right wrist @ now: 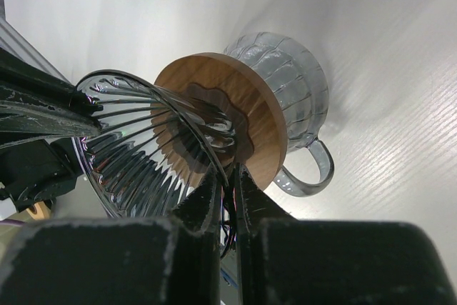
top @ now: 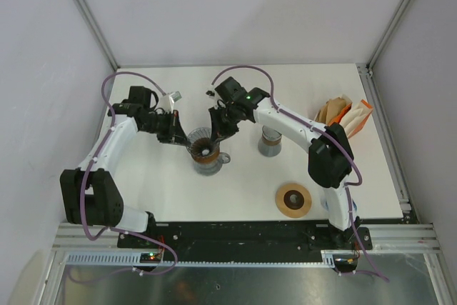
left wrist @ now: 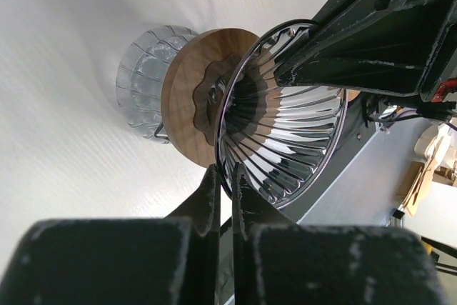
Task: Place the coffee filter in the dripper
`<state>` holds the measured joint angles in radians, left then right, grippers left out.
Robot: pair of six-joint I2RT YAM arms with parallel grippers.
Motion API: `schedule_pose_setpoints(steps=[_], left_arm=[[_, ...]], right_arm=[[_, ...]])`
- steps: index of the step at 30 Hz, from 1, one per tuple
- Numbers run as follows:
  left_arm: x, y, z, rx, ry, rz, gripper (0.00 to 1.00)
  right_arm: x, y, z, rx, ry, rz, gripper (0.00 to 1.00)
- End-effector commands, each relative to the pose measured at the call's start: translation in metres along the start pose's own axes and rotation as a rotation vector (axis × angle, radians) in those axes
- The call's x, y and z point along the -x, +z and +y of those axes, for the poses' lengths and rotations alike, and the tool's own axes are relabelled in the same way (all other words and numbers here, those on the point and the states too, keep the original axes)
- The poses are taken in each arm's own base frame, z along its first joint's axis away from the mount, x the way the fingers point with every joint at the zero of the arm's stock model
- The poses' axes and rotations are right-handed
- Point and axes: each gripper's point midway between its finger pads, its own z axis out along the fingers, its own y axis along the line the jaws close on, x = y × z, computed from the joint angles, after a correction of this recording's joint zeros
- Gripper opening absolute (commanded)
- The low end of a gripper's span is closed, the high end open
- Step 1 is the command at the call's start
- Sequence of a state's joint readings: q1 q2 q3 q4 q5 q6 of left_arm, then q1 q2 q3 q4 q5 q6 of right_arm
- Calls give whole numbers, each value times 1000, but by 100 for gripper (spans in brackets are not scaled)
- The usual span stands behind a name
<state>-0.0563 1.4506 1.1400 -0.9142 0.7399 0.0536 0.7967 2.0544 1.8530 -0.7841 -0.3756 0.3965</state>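
Note:
The dripper (top: 204, 149) is a ribbed glass cone (left wrist: 285, 148) with a wooden collar (left wrist: 187, 98), seated on a clear glass cup (right wrist: 293, 83) with a handle. My left gripper (left wrist: 227, 171) is shut on the cone's rim from the left side (top: 185, 137). My right gripper (right wrist: 227, 173) is shut on the opposite rim, reaching in from the back right (top: 216, 128). The inside of the cone shows only bare glass ribs. Brown paper coffee filters (top: 335, 113) stand in an open pack at the right back, apart from both grippers.
A grey cup (top: 270, 141) stands right of the dripper under the right arm. A round wooden ring (top: 293, 200) lies near the front right. The orange and white filter pack (top: 357, 116) leans by the table's right edge.

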Motion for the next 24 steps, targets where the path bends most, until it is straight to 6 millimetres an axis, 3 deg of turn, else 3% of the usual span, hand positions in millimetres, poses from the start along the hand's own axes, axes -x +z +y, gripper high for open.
schedule_pose_setpoints(steps=[1, 5, 10, 17, 24], left_arm=[[-45, 27, 78, 244, 87, 194, 0], [-33, 24, 60, 186, 75, 135, 2], [-2, 8, 31, 137, 97, 19, 17], [22, -5, 10, 97, 106, -59, 42], [41, -14, -1, 90, 131, -117, 50]], right_arm=[[-52, 47, -36, -77, -30, 175, 0], [-40, 38, -19, -39, -46, 132, 0], [-13, 17, 6, -17, -81, 21, 5], [8, 0, 15, -20, -91, -53, 20], [24, -14, 25, -16, -108, -111, 31]])
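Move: Both hands hold the rim of the glass dripper from opposite sides: its middle is about 5 cm to the right of the left hand and 3 cm below it, and about 4 cm left, 1 cm back and 3 cm below the right hand. The wooden collar lies under it, roughly 2 cm back, 5 cm right and 5 cm below the left hand; the glass carafe is beneath, some 9 cm down. A glass jar stands some 19 cm to the right of the right hand and 2 cm farther out. With the dripper already down on the collar, both hands give up their pinch on its rim: the left fingers spread to about half open while that hand bobs up nearly 1 cm and settles back, easing about 1.5 cm forward with a slight tilt. The right hand, after a small rise, opens to about a quarter and slides some 1 cm left and a little back, its parted fingers still straddling the rim beside the left hand's. ##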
